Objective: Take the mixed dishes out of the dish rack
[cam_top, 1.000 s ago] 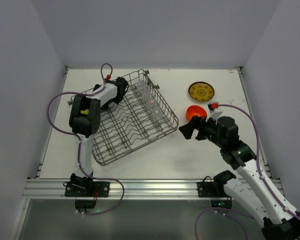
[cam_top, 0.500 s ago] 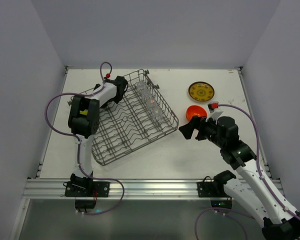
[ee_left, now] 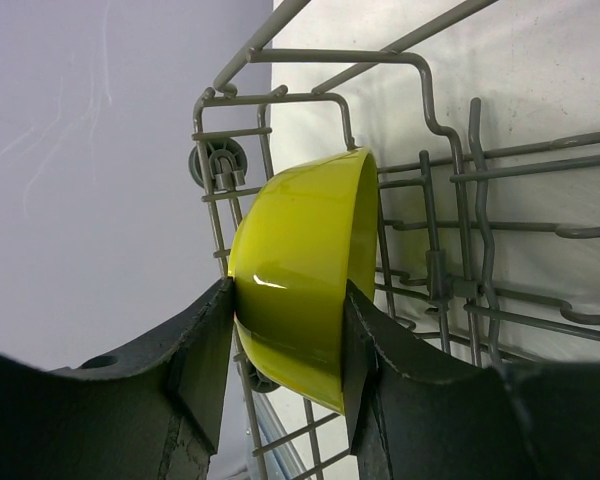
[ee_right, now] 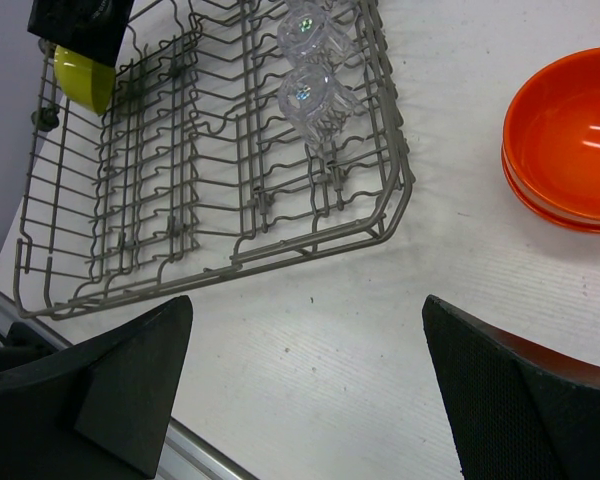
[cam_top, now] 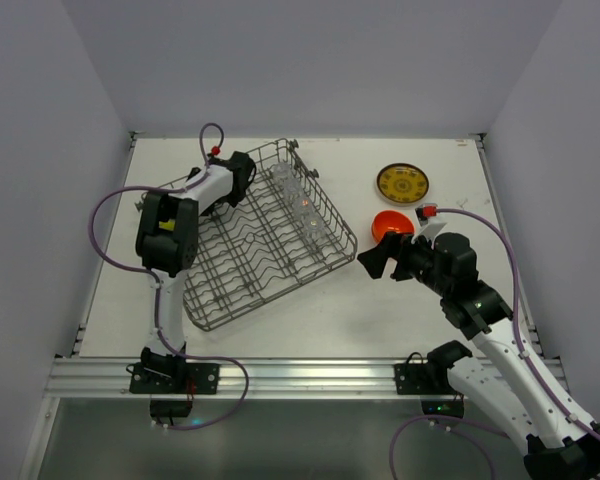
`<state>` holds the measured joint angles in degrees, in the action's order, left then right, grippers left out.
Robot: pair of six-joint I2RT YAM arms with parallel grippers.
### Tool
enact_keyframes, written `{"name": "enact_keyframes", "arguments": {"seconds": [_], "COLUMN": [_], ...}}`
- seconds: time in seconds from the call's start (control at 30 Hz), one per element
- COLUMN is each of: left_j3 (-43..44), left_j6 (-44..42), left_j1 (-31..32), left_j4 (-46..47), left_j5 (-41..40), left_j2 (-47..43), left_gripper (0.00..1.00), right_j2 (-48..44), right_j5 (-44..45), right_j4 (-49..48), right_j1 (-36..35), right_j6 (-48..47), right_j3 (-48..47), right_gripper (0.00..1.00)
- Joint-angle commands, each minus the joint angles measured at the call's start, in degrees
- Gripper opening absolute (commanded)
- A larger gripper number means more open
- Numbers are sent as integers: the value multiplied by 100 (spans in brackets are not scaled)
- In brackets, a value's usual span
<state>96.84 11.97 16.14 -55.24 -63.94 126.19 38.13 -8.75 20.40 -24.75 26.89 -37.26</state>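
The grey wire dish rack (cam_top: 265, 262) sits left of centre on the table. A lime-yellow bowl (ee_left: 300, 265) stands on edge in the rack's far left corner, and my left gripper (ee_left: 287, 300) is shut on it, one finger against each side. The same bowl (ee_right: 80, 78) shows in the right wrist view under the left gripper. Clear glass cups (ee_right: 305, 90) lie along the rack's right side. Two stacked orange bowls (cam_top: 390, 224) and a brown-gold patterned plate (cam_top: 402, 183) rest on the table to the right. My right gripper (cam_top: 375, 262) hangs open over bare table beside the rack's near right corner.
The metal rail (cam_top: 300, 375) runs along the table's near edge. White walls close in the left, back and right sides. The rack's wavy wire dividers (ee_left: 500, 230) stand close behind the lime-yellow bowl.
My left gripper's fingers have closed in on the lime-yellow bowl. The right arm has not moved.
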Motion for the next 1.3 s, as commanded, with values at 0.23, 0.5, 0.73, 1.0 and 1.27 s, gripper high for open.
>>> {"name": "enact_keyframes", "arguments": {"seconds": [0.23, 0.5, 0.73, 1.0, 1.27], "left_j3": [19, 2, -33, -42, 318], "left_j6": [148, 166, 192, 244, 464], "left_j1": [-50, -41, -41, -41, 82], "left_j4": [-66, -74, -74, -162, -303], "left_j5": [-373, -391, -356, -364, -145], "left_j2": [-508, -552, -613, -622, -1368], "left_gripper": [26, 17, 5, 0, 0], "right_j2": [28, 28, 37, 28, 45], "right_j5": [-109, -109, -109, -109, -109], "right_j4": [-256, -247, -247, -247, -265], "right_j1": [-12, -3, -12, -3, -3], "right_j6": [-70, -88, -88, -88, -88], "right_j3": [-10, -19, -10, -19, -10], "right_gripper": [99, 99, 99, 99, 99]}}
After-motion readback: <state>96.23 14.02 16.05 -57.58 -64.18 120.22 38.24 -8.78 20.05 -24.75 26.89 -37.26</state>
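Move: At the far left corner of the rack, the yellow bowl is already between the left hand's fingers, its middle only about 3 cm left, 1 cm ahead and 1 cm below. The rack's far left corner is some 8 cm left and 3 cm ahead; the row of glasses stands about 29 cm right, 2 cm back and a few centimetres lower. For the idle right hand, the bowl lies some 44 cm left, 18 cm ahead and 13 cm lower. Rising slowly with the yellow bowl, the left hand goes up about 2.5 cm and slightly left while its half-open fingers snap nearly shut, from a wide hold across dome and rim to a pinch on the wall near the rim, one finger inside. It then hovers briefly and ends climbing again, about 3.5 cm up in all, drifting back a little. ##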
